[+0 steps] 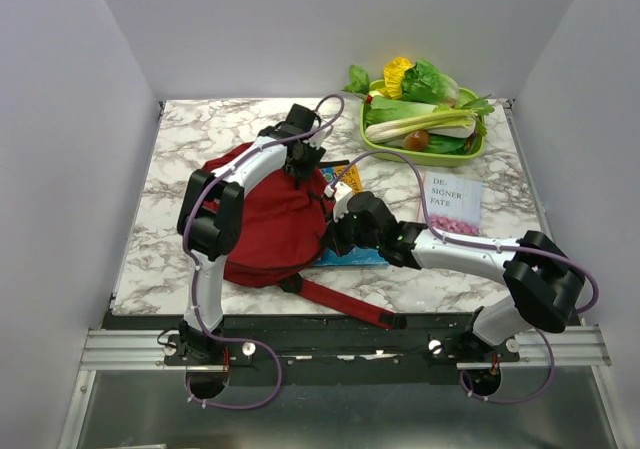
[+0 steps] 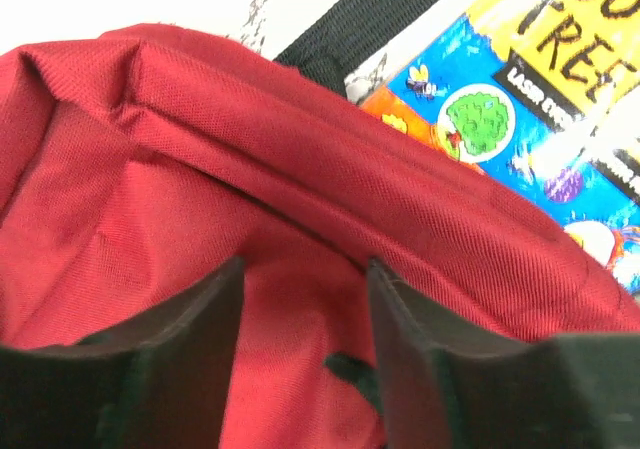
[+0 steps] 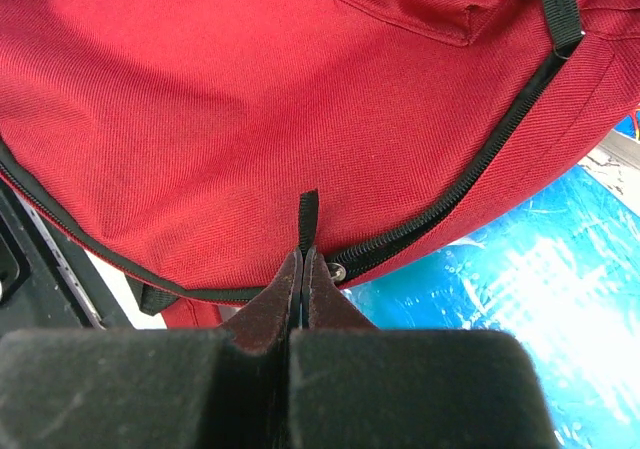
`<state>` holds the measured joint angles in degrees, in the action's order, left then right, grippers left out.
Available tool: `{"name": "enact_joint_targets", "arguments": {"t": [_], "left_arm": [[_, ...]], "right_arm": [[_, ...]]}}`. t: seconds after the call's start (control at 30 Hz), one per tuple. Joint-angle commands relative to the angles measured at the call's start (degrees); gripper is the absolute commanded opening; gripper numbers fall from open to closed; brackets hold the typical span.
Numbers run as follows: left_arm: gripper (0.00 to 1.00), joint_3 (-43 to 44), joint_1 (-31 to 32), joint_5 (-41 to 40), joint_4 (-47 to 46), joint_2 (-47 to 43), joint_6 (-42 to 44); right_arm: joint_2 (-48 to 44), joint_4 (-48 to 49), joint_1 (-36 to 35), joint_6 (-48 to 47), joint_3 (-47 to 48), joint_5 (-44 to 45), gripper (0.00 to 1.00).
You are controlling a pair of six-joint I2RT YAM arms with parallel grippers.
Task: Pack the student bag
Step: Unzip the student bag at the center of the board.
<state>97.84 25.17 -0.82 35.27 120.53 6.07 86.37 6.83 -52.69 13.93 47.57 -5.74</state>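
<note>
The student bag (image 1: pixel 268 224), dark red fabric, lies at the left middle of the table. My left gripper (image 1: pixel 303 164) is at the bag's far edge. In the left wrist view its fingers (image 2: pixel 215 319) stand apart, pressed into red fabric (image 2: pixel 150 169) that shows between them; left gripper (image 2: pixel 305 269) is open. My right gripper (image 1: pixel 335 231) is at the bag's right side. It (image 3: pixel 304 259) is shut on the black zipper pull tab (image 3: pixel 309 209), beside the black zipper (image 3: pixel 470 184). A colourful book (image 2: pixel 500 119) pokes out from under the bag (image 3: pixel 250 99).
A green tray (image 1: pixel 470 155) of vegetables stands at the back right. A pale book (image 1: pixel 450 204) with pink on its cover lies right of the colourful book (image 1: pixel 352 179). A red strap (image 1: pixel 345 304) with a black end runs toward the near table edge.
</note>
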Motion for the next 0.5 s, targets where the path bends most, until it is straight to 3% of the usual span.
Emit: {"name": "enact_joint_targets", "arguments": {"t": [0.0,0.07,0.1,0.17,0.47], "left_arm": [[0.71,-1.60,-0.38,2.73,2.87,-7.93,0.52],[0.79,-1.78,-0.56,4.06,5.15,-10.66,1.57],[0.92,-3.00,-0.73,5.72,5.51,-11.80,2.19],[0.99,-4.76,-1.08,7.67,6.47,-15.66,3.42],[0.99,-15.48,-2.76,21.11,8.59,-26.22,9.66]], "right_arm": [[0.38,2.05,-0.75,1.10,1.20,-3.22,0.01],[0.73,1.78,-1.28,0.92,1.82,-3.58,0.04],[1.25,1.00,-1.37,0.75,2.17,-3.75,0.05],[1.26,0.55,-1.37,0.57,2.61,-3.40,0.08],[0.91,0.55,-1.37,0.04,3.67,-4.63,0.33]]}}
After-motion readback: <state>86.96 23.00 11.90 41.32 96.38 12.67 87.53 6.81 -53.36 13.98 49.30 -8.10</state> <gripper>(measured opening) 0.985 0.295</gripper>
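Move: The right fingers are shut on the student bag's zip pull, with the bag's middle about 4 cm ahead and 15 cm left of them. The blue book lies some 4 cm right and 8 below, the yellow book about 12 ahead. From the left hand, already half open at the bag's far right rim, that pull is roughly 16 cm back and 6 right, about level, and the bag's middle about 12 back and 8 left. The left fingers come off the red cloth by the bag's far right rim, spreading from half to fully open as the hand rises about 11 cm and draws some 7 cm back over the bag, turning slightly clockwise. The right hand eases its pinch on the zip pull, parting its fingers by nearly a third while drifting about a centimetre left. ##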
